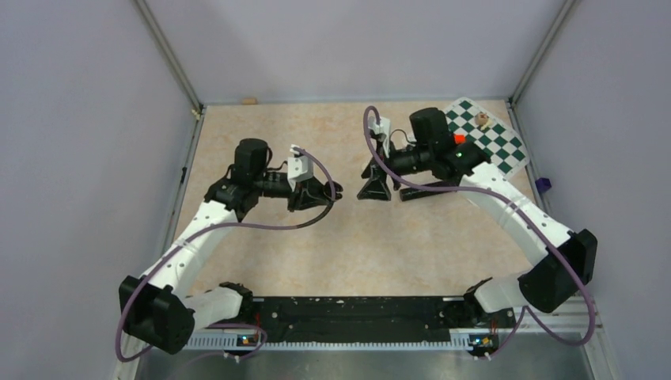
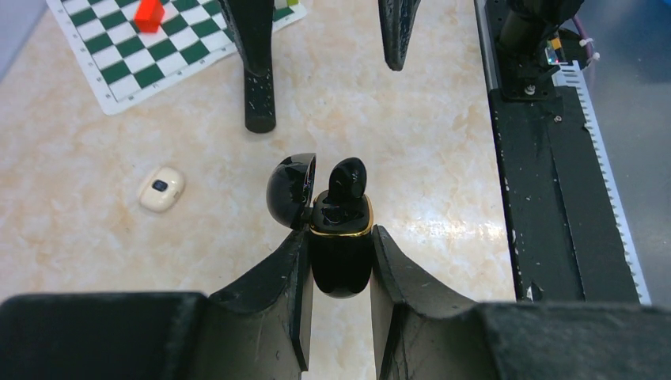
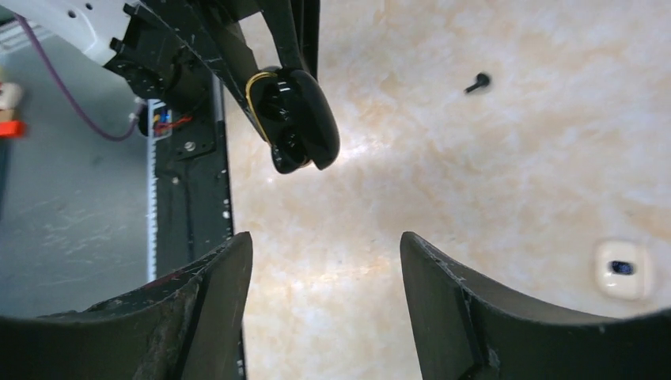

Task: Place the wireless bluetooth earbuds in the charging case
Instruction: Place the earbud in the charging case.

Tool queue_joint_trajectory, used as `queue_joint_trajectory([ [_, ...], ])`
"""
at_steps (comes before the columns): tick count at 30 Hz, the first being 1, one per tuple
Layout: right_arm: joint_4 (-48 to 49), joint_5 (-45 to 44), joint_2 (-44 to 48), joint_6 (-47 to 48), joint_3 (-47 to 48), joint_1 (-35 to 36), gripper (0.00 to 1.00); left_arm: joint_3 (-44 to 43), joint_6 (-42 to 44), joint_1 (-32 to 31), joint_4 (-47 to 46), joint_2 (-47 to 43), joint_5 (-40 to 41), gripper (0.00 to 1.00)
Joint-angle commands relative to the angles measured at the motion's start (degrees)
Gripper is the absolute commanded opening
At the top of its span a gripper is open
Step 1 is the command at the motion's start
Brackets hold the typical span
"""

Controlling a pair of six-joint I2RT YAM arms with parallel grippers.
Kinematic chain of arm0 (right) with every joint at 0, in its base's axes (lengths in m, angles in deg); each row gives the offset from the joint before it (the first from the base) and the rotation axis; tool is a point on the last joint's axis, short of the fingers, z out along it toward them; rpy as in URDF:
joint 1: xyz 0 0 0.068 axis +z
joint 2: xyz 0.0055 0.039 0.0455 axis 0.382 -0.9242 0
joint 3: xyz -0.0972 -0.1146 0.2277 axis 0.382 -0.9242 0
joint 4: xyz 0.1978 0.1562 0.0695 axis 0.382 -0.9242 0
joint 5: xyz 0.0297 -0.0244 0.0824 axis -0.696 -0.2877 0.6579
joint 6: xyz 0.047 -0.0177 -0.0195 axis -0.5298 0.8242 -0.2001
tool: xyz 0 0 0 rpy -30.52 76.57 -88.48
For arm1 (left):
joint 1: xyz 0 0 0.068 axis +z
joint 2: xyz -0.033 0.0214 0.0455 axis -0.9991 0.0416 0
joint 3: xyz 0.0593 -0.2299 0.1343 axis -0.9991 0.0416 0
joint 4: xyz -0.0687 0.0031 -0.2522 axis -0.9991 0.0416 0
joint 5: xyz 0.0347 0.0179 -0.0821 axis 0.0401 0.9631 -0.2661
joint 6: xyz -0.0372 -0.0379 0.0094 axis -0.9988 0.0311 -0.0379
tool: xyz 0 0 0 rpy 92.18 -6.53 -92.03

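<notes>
The charging case [image 2: 340, 261], a glossy black box with a gold rim, is clamped upright between my left gripper's [image 2: 339, 235] fingers. Its lid [image 2: 289, 188] hangs open to the left. One black earbud [image 2: 348, 177] sits in the case's mouth and pokes up above the rim. In the right wrist view the case [image 3: 305, 119] hangs ahead of my right gripper [image 3: 324, 241], which stands open with nothing between its fingers. A second tiny earbud [image 3: 477, 81] lies on the table beyond. From above, the left gripper [image 1: 328, 190] and right gripper [image 1: 381, 188] face each other closely.
A small cream-coloured lump [image 2: 161, 190] lies on the table behind and to the right of the case. A green-and-white checkered mat [image 1: 487, 136] with a red block [image 2: 148, 13] lies at the back right. The black base rail [image 1: 356, 317] runs along the near edge.
</notes>
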Motion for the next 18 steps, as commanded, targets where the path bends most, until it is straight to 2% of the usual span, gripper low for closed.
queue_joint_trajectory([
  [1,1.14,-3.35,3.92,9.21,3.64,-0.39,0.71,-6.83,3.56,0.44,6.18,-1.43,-0.76,0.0],
  [4,4.84,-5.79,4.53,9.53,3.74,-0.41,0.84,-10.74,3.57,0.77,8.97,-0.62,-1.78,0.0],
  [7,11.48,-8.97,5.62,5.72,2.3,-0.41,0.98,-11.05,-2.14,1.64,4.78,-1.64,-3.77,0.0],
  [9,17.65,-10.89,6.53,2.65,0.07,-0.34,0.99,-9.15,-8.34,2.7,-1.54,-2.67,-6.23,0.0],
  [12,26.16,-14.63,8.41,-2.58,-4.74,-0.41,0.99,-3.63,-22.64,4.89,-16.71,-4.12,-9.97,0.0],
  [17,37.3,-19.44,12.7,-9.55,-13.86,-0.41,0.99,8.82,-48.68,7.24,-50.84,-5.58,-10.9,0.0],
  [18,40.29,-20.12,13.59,-11.55,-15.81,-0.4,0.99,10.62,-51.61,7.56,-55.81,-5.44,-10.44,0.0],
])
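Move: The loose black earbud lies on the table about 11 cm ahead of the empty right hand, 11 cm to its left and some 25 cm below. The white case is about 15 cm ahead and 3 cm to the right, equally low. The open black charging case is some 7 cm left of the right hand and 2 cm back, slightly lower. From the left hand, which pinches that case, the earbud is about 13 cm ahead, 4 cm left and 23 cm down. Still pinching the open charging case, the left hand lifts it about 6 cm, its fingertips tilting up some 15 degrees towards the end. The empty right hand touches nothing, rising and then going forward, about 5 cm each way, to draw nearer level with the loose earbud in reach while its fingers spread to fully open; the wrist rolls some 20 degrees and swings the fingers clockwise. ##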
